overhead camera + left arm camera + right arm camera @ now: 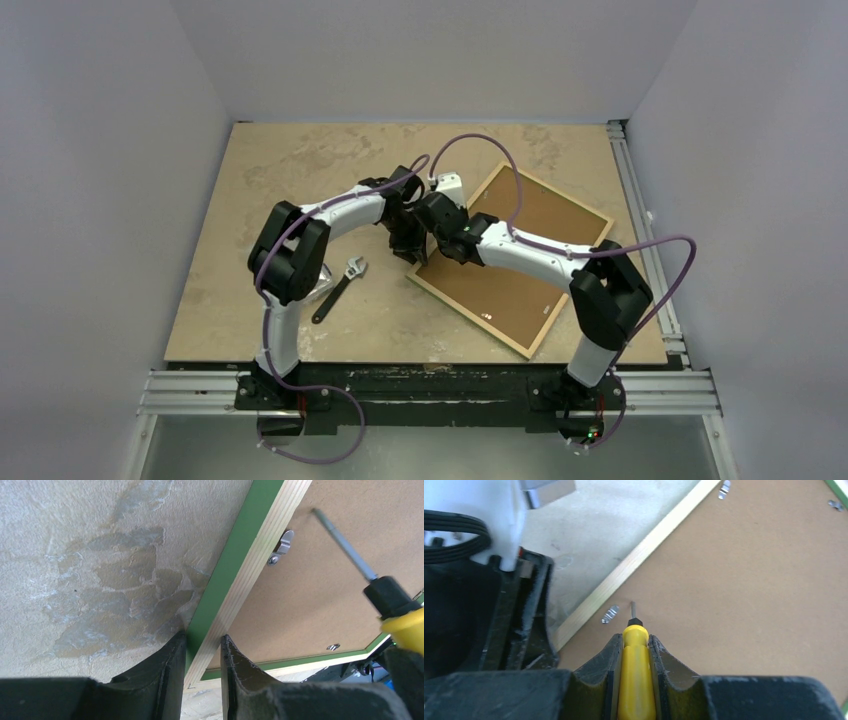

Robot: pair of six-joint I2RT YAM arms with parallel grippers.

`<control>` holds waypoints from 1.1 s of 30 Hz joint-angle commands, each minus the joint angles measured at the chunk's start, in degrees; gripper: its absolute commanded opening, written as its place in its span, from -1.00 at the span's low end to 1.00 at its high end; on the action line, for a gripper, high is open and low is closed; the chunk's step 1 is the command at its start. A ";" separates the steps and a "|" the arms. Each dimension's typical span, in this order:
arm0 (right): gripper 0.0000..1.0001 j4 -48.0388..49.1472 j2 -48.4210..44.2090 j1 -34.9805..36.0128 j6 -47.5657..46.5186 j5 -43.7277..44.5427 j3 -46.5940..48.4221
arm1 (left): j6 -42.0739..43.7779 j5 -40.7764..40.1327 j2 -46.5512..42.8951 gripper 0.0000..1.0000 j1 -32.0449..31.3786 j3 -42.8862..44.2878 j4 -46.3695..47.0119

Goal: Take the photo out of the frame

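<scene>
The frame [465, 315] lies face down right of the table's middle, with its brown backing board [545, 215] facing up. The photo is hidden under that board. My left gripper [203, 642] is shut on the frame's far-left edge [240, 565], one finger on the green moulding and the other inside the pale wood rim. A yellow-handled screwdriver [636, 680] sits in my right gripper [635, 640], which is shut on it. The screwdriver's tip rests on the backing board [734, 590] beside a metal turn clip [610, 614]. Both grippers [405, 245] [437, 215] meet at the frame's left corner.
An adjustable wrench [340, 287] lies on the table [300, 170] left of the frame, close to the left arm. More metal clips [724, 489] [282, 542] sit along the board's edges. Grey walls enclose three sides, and a rail [640, 200] runs along the right.
</scene>
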 commanded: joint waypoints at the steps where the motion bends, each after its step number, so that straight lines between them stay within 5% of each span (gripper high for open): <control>1: -1.00 -3.80 -0.07 -0.44 0.66 4.66 1.24 | -0.42 -5.22 2.24 -0.85 1.41 0.80 -2.87; 12: -1.00 -0.99 -21.70 -0.32 3.62 -9.82 -11.42 | -0.67 -3.06 -6.67 -0.49 2.32 -0.07 -1.26; 20: -1.00 -0.96 -31.77 -0.32 4.25 -27.48 -18.24 | 1.63 -4.04 -24.67 0.12 4.25 -2.05 -2.33; 26: -1.00 17.05 -25.81 2.49 14.61 -46.66 -22.35 | 5.19 -12.41 -41.11 0.31 4.93 -0.79 -5.84; 33: -1.00 33.78 -3.18 9.67 25.72 -55.85 -12.21 | 6.69 -20.83 -54.61 0.36 5.02 -4.98 1.00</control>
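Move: The left fingers are already closed on the frame's left rail near its near-left corner. The frame's middle lies about 18 cm right of them and 2 ahead. From the right hand, the metal clip is about 7 cm ahead, 2 left and 9 below. The open table spot it heads for is about 17 cm left, 8 back and 10 below, with the wrench some 22 cm left and 4 back. The left hand opens to let go of the rail and shoots up about 30 cm, drifting left and tilting its fingers up towards forward. The right, still gripping the yellow screwdriver, draws back off the clip's corner, rising some 6 cm, then sweeps left and sinks back towards the bare table beside the wrench. Its wrist swings until the blade points left. ##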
